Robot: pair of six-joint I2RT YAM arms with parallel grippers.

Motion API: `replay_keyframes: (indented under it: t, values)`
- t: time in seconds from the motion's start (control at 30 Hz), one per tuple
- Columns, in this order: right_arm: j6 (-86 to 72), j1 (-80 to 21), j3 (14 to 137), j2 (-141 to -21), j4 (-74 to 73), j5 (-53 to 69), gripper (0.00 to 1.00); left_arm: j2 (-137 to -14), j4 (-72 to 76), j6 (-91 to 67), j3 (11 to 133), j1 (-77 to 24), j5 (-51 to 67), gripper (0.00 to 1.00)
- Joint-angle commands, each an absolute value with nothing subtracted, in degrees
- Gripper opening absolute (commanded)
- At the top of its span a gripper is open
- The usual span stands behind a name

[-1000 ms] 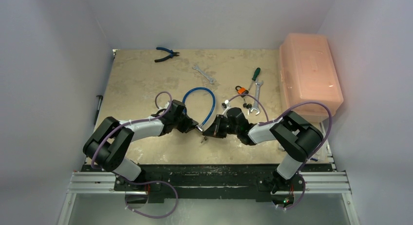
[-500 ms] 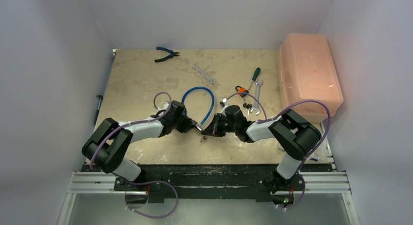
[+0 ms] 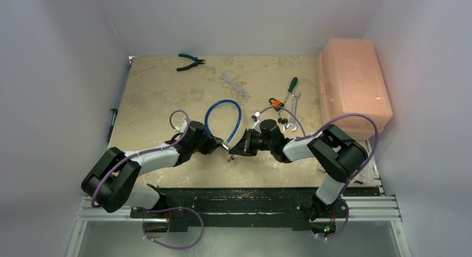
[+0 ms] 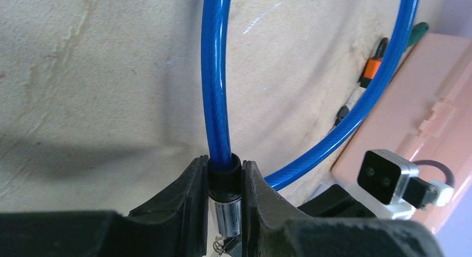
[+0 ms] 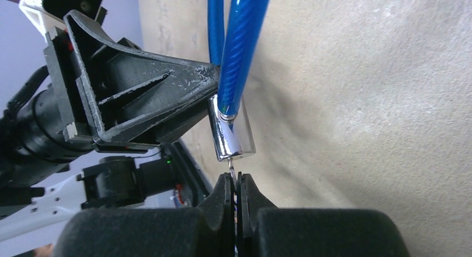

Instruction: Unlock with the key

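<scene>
A blue cable lock (image 3: 215,109) is held looped above the table and ends in a black collar (image 4: 225,177) and a chrome cylinder (image 5: 231,136). My left gripper (image 4: 225,169) is shut on that collar and cylinder and holds the lock end off the table. The thin metal key (image 5: 230,166) sticks into the cylinder's end face. My right gripper (image 5: 235,180) is shut on the key, directly facing the left gripper (image 3: 220,144). The two grippers meet nose to nose at the near middle of the table, with the right gripper (image 3: 234,150) on the right.
A pink plastic box (image 3: 354,84) stands at the right edge. Blue pliers (image 3: 190,61), a wrench (image 3: 232,84), a green-handled screwdriver (image 3: 291,85), a second wrench (image 3: 294,103) and an orange padlock (image 3: 275,103) lie further back.
The left arm has swung its elbow out to the lower left. Both grippers and the cable loop have shifted slightly left. Both grips are unchanged.
</scene>
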State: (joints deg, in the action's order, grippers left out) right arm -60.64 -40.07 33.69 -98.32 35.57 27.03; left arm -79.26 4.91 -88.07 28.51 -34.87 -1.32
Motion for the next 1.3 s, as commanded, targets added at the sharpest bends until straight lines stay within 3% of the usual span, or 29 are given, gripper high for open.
replay_keyframes:
  t: [0.0, 1.27]
  values:
    - [-67.4, -37.5, 35.4, -98.6, 54.7, 23.3, 0.00, -74.8, 8.9, -87.5, 26.9, -38.5, 8.6, 0.00]
    - [-84.5, -37.3, 49.1, -88.6, 64.9, 28.0, 0.00, -47.5, 22.3, -77.4, 31.2, -38.5, 0.2, 0.00]
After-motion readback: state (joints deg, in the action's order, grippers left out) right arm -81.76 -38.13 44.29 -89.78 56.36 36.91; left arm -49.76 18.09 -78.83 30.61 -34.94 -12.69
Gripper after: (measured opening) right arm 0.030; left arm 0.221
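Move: The left fingers pinch the black collar of the blue cable lock; the key held by the right fingers lies about 3 cm back, 3 cm to the right and slightly below that hand. From the right hand, the chrome lock body is roughly 2 cm ahead, 3 cm left and about level. The spare keys lie about 11 cm ahead and 17 cm right of the right hand, the orange padlock some 17 cm ahead and 16 cm right, both around 6 cm lower. Lift lock and key together: raise the left gripper about 24 cm and the right about 22 cm, slowly at first and then faster, with only a slight drift forward and left. Meanwhile tip both hands' fingers up from their downward slant to near level, the left more than the right. Keep both grips shut and the key's tip at the lock's end. ##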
